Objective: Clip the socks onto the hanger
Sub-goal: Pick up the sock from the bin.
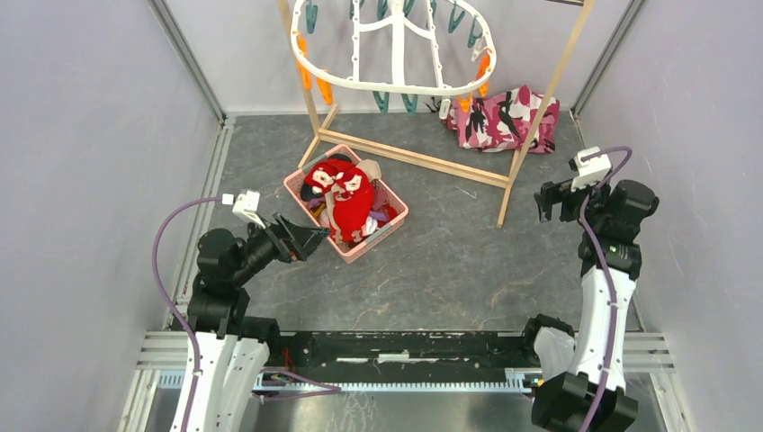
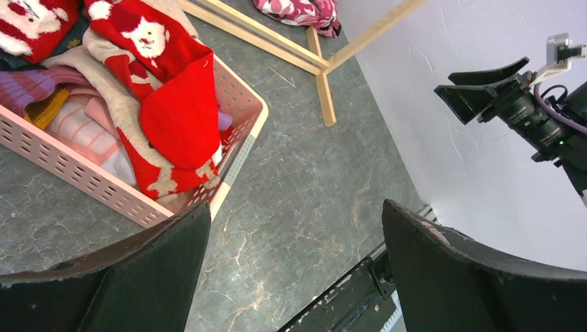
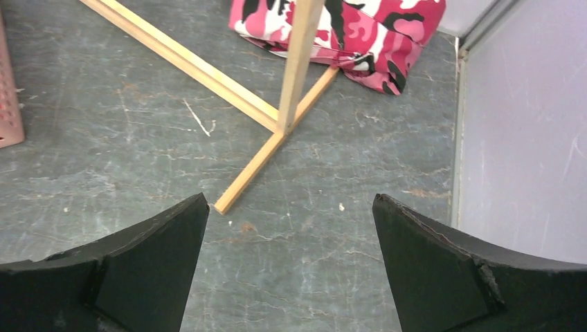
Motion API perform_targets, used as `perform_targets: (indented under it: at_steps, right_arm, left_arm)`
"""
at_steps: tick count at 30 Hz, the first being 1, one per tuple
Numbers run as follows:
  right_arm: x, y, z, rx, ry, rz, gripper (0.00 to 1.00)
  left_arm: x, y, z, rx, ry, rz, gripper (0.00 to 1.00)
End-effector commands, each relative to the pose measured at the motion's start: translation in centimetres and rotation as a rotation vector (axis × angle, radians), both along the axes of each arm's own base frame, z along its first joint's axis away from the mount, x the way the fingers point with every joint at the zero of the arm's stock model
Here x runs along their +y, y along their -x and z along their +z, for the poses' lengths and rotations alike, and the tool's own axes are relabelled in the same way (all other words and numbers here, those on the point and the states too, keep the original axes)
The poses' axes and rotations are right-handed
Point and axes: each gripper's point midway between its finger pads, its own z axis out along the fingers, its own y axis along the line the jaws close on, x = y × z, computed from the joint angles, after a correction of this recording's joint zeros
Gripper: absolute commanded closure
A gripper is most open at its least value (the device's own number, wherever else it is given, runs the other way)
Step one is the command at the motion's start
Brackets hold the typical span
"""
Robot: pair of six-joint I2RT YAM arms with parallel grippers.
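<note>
The socks (image 1: 346, 200), mostly red with white patterns plus beige and pink ones, lie heaped in a pink basket (image 1: 382, 232) on the floor mat. The left wrist view shows a red sock (image 2: 180, 117) lying on the heap inside the basket. The hanger (image 1: 387, 87), a white oval frame with orange and teal pegs, hangs at the back from the wooden rack. My left gripper (image 1: 315, 238) (image 2: 296, 205) is open and empty, just left of the basket's near corner. My right gripper (image 1: 551, 200) (image 3: 289, 196) is open and empty, off to the right near the rack's foot.
A light wooden rack (image 1: 409, 157) (image 3: 297, 62) stands behind the basket, its base bars on the mat. A pink, black and white patterned cloth (image 1: 504, 117) (image 3: 360, 28) lies at the back right. Grey walls close in on both sides.
</note>
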Motion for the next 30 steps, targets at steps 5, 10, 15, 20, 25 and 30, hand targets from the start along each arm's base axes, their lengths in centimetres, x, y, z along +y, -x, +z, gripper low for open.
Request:
perform_targets:
  at_steps: [5,10,15,20,25,30]
  right_arm:
    - [5.5,2.2,1.1,-0.071,-0.050,0.299,0.02]
    - [10.3,5.0,-1.7,-0.030,-0.164,0.655,0.02]
    - [11.4,6.8,-1.9,-0.032,-0.090,0.824,0.02]
    - [9.6,2.3,-0.9,-0.058,0.059,0.540,0.02]
    - [12.2,0.8,0.1,-0.158,0.197,0.431,0.02]
    - [13.1,-0.4,0.3,-0.160,0.402,0.347,0.02]
  left_arm:
    - [0.0,0.3,2.5,-0.093,-0.008,-0.010,0.00]
    - [-0.3,-0.4,1.1,-0.104,0.061,-0.002,0.00]
    - [-1.7,0.0,0.1,-0.071,0.143,-0.088,0.01]
    - [-0.9,-0.3,-0.8,-0.060,0.084,-0.034,0.01]
    - [-0.7,-0.7,-2.4,-0.006,0.039,-0.005,0.00]
    - [-2.1,-1.5,-4.0,0.056,-0.070,-0.002,0.01]
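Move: Roughly 17 cm ahead of the left hand, 6 cm to its right and 14 cm below lies the red sock on the bin's pile. The bin's near corner is about 1 cm ahead and 6 cm to the right; a beige sock sits some 11 cm beyond the red sock and 7 cm right of it. From the right hand, the red sock is about 55 cm left, 6 cm ahead; the near end of the stand's right foot is 7 cm left, 4 cm ahead, 21 cm below. Sweeping left towards the bin, the right hand covers about 15 cm, dipping and drawing back some 5 cm on the way and recovering roughly half of that; it passes the near side of the stand's foot, swings counter-clockwise about 40 degrees, then eases to 30 as its left side rolls down. The left hand sinks about 4 cm towards the socks beside the bin's near corner, drifting slightly right. Both grippers stay wide open, touching nothing. ##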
